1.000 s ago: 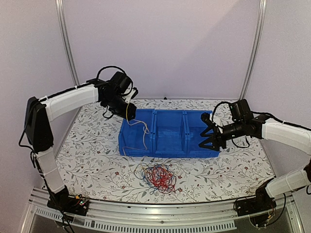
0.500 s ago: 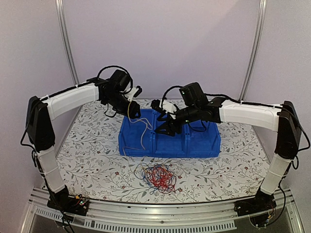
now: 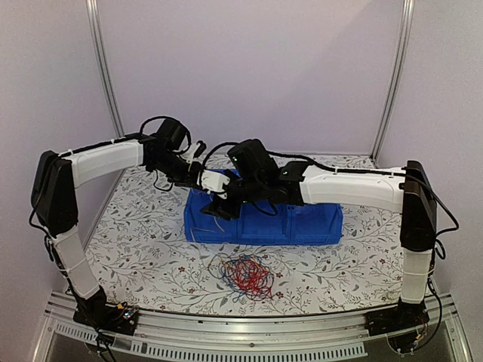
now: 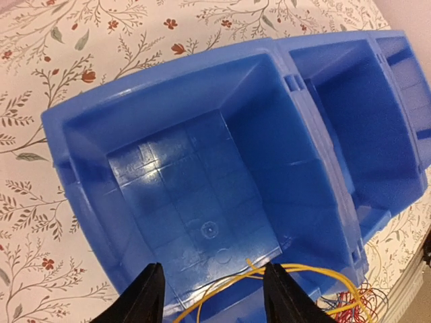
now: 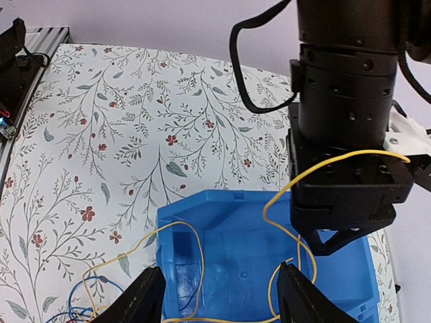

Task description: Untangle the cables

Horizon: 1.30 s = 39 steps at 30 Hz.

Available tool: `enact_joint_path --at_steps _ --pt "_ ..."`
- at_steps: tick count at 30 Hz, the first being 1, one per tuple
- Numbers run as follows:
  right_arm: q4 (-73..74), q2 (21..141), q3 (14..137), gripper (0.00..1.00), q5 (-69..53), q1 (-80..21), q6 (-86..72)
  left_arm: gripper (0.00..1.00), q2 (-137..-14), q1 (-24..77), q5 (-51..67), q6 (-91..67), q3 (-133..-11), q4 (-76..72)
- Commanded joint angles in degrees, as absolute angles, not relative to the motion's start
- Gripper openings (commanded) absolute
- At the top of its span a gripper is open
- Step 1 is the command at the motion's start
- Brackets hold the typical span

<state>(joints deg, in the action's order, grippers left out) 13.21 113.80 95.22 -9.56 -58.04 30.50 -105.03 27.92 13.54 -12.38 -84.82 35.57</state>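
Observation:
The cables lie mostly as a red, blue and yellow tangle [image 3: 245, 275] on the table in front of the blue three-compartment bin [image 3: 317, 219]. One yellow cable [image 5: 202, 252] loops over the bin's left compartment and up across the body of my left gripper [image 3: 195, 167]. In the left wrist view the same yellow cable [image 4: 303, 271] crosses between the fingertips of the left gripper [image 4: 214, 296], which stands open above that compartment. My right gripper [image 5: 222, 299] is open too and hovers over the same compartment, close beside the left one [image 3: 221, 205].
The bin's middle compartment [image 4: 357, 121] looks bare. The table has a floral cloth [image 3: 143, 241]. The right arm [image 3: 347, 185] stretches across above the bin. A metal rail [image 3: 249, 332] runs along the table's near edge.
My right arm has swung from the bin's right end across to the left compartment, next to the left gripper. The left gripper has stayed about where it was.

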Motion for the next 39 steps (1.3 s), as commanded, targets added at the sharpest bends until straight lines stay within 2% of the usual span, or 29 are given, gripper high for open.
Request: enact_joint_path --at_steps 1,8,34,39 --pt "11.3 117.1 99.5 0.61 -2.2 -59.4 32.5 0.50 -100.6 26.7 17.2 -14.9 -83.8 30.8" --pt "10.5 121.2 103.3 0.58 -1.5 -59.6 30.2 0.49 -100.3 26.7 19.9 -16.1 -82.9 29.7" --pt "7.6 125.2 112.8 0.62 1.5 -61.7 24.3 0.49 -99.7 26.6 21.0 -16.8 -82.3 29.1" --pt "8.6 125.0 114.4 0.60 0.6 -61.7 23.6 0.49 -99.7 26.6 21.0 -16.7 -82.2 29.1"
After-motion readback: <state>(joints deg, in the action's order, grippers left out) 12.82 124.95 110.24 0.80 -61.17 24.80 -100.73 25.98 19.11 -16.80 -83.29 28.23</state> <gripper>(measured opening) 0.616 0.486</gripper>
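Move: The yellow cable is slung over the left gripper; the part between the hands lies about 7 cm ahead of the right hand, 3 cm to its left and 4 cm lower. From the left hand, that part is some 4 cm back, level sideways and 2 cm higher. The left blue compartment is about 11 cm ahead of the right hand, 1 cm left and 16 cm below; the red-blue tangle is roughly 12 cm back, 9 cm right and 18 cm below. Still carrying the yellow cable slung over it, the left gripper rises about 4.5 cm, quickly at first and then slowly, its fingers tilting some 10 degrees further to the right. The right hand, fingers staying open, eases about 5 cm left and 3 cm forward towards the cable beside the left gripper, turning slightly clockwise. ##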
